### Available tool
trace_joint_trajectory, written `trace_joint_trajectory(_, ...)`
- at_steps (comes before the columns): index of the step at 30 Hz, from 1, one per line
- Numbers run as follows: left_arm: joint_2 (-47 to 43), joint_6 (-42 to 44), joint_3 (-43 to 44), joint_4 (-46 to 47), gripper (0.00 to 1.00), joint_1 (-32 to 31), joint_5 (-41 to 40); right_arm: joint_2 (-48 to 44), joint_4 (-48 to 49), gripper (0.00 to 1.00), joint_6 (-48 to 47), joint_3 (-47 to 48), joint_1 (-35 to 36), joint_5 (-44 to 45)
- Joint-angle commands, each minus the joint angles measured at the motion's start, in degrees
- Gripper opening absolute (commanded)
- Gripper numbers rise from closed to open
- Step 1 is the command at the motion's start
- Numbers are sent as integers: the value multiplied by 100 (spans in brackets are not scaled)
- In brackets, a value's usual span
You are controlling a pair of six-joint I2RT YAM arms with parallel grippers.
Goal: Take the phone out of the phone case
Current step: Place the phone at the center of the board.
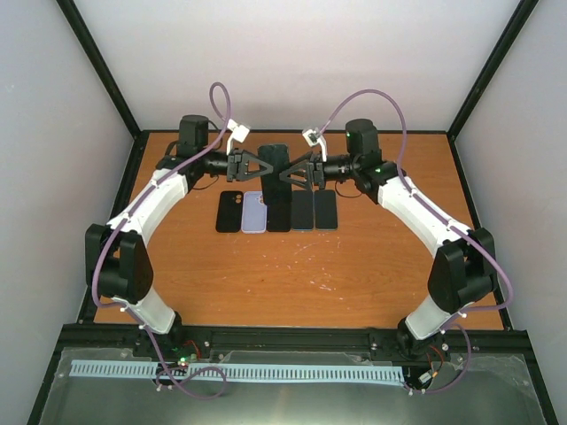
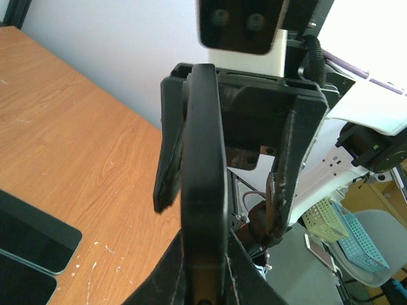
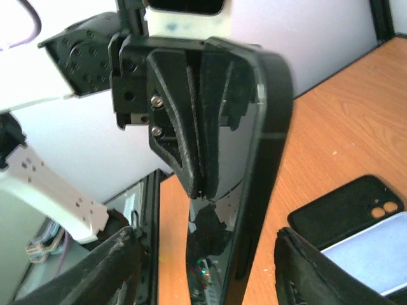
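Note:
A black phone in its black phone case (image 1: 275, 163) is held upright on its edge above the table's far middle. My left gripper (image 1: 254, 166) is shut on it from the left. The left wrist view shows the cased phone (image 2: 203, 178) edge-on, clamped between the left gripper (image 2: 203, 238) fingers. My right gripper (image 1: 295, 173) is open, with one finger on each side of the phone. In the right wrist view the glossy screen (image 3: 236, 165) stands between the spread right gripper (image 3: 205, 235) fingers, apart from both, and the left arm's fingers (image 3: 191, 127) pinch its upper part.
On the table under the held phone lies a row: a black case (image 1: 229, 211), a pale lavender case (image 1: 254, 212) and three dark phones (image 1: 303, 211). The black case (image 3: 346, 210) and the pale one (image 3: 375, 257) show in the right wrist view. Black frame posts edge the table.

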Motion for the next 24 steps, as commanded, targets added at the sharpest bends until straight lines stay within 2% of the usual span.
trace_joint_trajectory(1, -194, 33, 330, 389, 1, -122, 85, -27, 499, 50, 489, -201, 1, -431)
trace_joint_trajectory(10, -146, -193, 325, 700, 1, -137, -147, -73, 829, 13, 824, -461, 8, -595)
trace_joint_trajectory(12, -108, -231, 322, 737, 3, -150, -193, -77, 816, 4, 851, -440, 4, -605)
trace_joint_trajectory(13, -97, -237, 324, 726, 8, -155, -225, -84, 784, 3, 837, -427, -7, -592)
trace_joint_trajectory(16, -98, -121, 331, 532, 34, -154, -482, -129, 615, 3, 730, -439, -101, -551)
trace_joint_trajectory(17, -96, -12, 356, 293, 49, -148, -628, -143, 502, 3, 653, -438, -169, -543)
trace_joint_trajectory(20, -110, 331, 427, -123, 78, -77, -1049, -172, -67, 3, 273, -444, -487, -475)
trace_joint_trajectory(23, -166, 584, 425, -388, 99, 45, -1481, -179, -911, 3, -391, -453, -889, -402)
trace_joint_trajectory(24, -191, 661, 406, -449, 100, 80, -1634, -167, -1221, 3, -654, -459, -1037, -359)
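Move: The phone, upright in the left hand's closed fingers, has its middle about 3 cm to that hand's right and about 3 cm left of the right hand, whose open fingers straddle its near edge. Some 30 cm below the right hand and 4 cm farther out, the cases and phones lie in a row on the board: the dark case about 4 cm left of it, the lavender case 12 cm left, the inner bare phone 4 cm right. Easing back and down by only about 1 cm, the right hand shuts its fingers on the phone's right-hand edge while the left hand holds nearly still and keeps its grip. Then the left fingers open wide and let go, that hand shifting about 2.5 cm forward, and the right hand draws the pinched phone some 3 cm to the right and down, away from the left hand. ##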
